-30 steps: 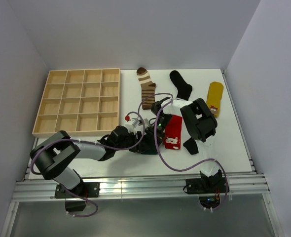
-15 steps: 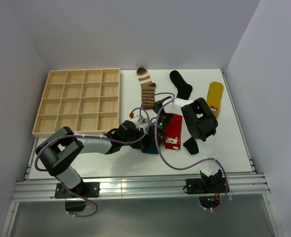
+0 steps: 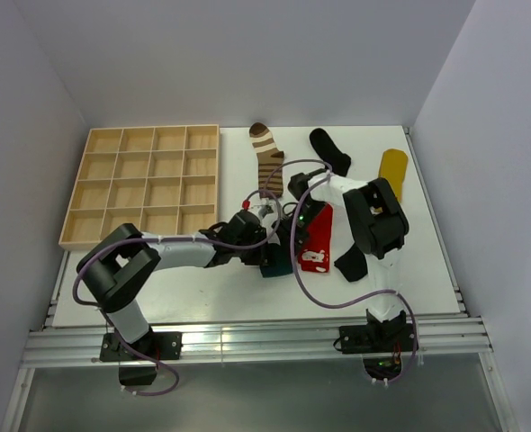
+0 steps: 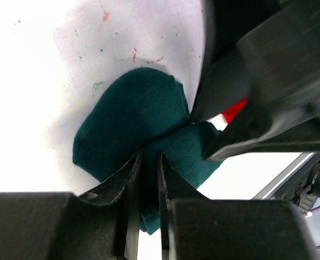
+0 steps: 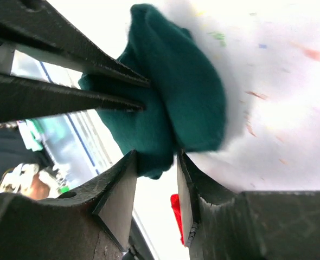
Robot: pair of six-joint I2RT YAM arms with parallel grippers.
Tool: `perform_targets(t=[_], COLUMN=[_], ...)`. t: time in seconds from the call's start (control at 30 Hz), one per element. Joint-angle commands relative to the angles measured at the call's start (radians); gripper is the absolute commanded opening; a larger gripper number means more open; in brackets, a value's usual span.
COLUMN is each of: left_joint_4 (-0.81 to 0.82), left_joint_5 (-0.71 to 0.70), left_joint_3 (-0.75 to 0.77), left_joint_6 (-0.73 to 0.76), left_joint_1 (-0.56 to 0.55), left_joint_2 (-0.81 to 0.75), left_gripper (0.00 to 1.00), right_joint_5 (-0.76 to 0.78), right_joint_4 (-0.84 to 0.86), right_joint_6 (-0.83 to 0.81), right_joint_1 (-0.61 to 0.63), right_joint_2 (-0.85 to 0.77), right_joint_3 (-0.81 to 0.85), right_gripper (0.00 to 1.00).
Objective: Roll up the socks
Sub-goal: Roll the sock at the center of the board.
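Note:
A dark teal sock lies folded on the white table; from above it shows as a teal bundle at the centre front. My left gripper is shut on a fold of it. My right gripper faces it from the other side, open, with a lobe of the teal sock hanging between its tips. The red sock lies just right of the two grippers. The brown-cream striped sock, the plain black sock and the yellow sock lie at the back.
A wooden compartment tray stands at the back left. Another dark sock lies partly under the right arm. Purple cables loop over both arms near the centre. White walls close in the table.
My left gripper has closed on the teal sock. My right gripper's jaws have widened off the sock and its arm has shifted slightly back.

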Motion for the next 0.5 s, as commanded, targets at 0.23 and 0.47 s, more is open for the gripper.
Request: perform_targets(t=[0.23, 0.47], left_joint_4=[-0.175, -0.152], left_joint_5=[-0.004, 0.062], left_joint_3=[-0.017, -0.025], left_joint_6=[0.027, 0.027], left_joint_1=[0.027, 0.059], left_joint_2=[0.083, 0.126], left_gripper=[0.0, 0.0], right_joint_5=[0.044, 0.109], right_joint_4=[0.123, 0.298], right_joint_6=[-0.032, -0.095], right_joint_1=[-0.122, -0.116], right_joint_2=[-0.182, -0.415], right_joint_3=[-0.046, -0.218], right_gripper=[0.42, 0.46])
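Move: The green sock, folded into a short bundle, has its middle about 3 cm to the left hand's right and 1 cm back, just below the fingertips that already pinch its fold. From the right hand it lies roughly 5 cm left and 1 cm back, its near edge between the parted fingers. The red sock's middle is some 5 cm right of the right hand and 4 cm ahead, the plain black sock's about 18 cm right and 1 cm ahead. Forward, to the right and up, about 4 cm each way, the right hand backs off the edge of the green sock and travels towards the red one, its fingers staying partly open and swinging some 20 degrees to point more steeply down. The left hand stays put with its pinch on the green sock's fold, barely sinking. ##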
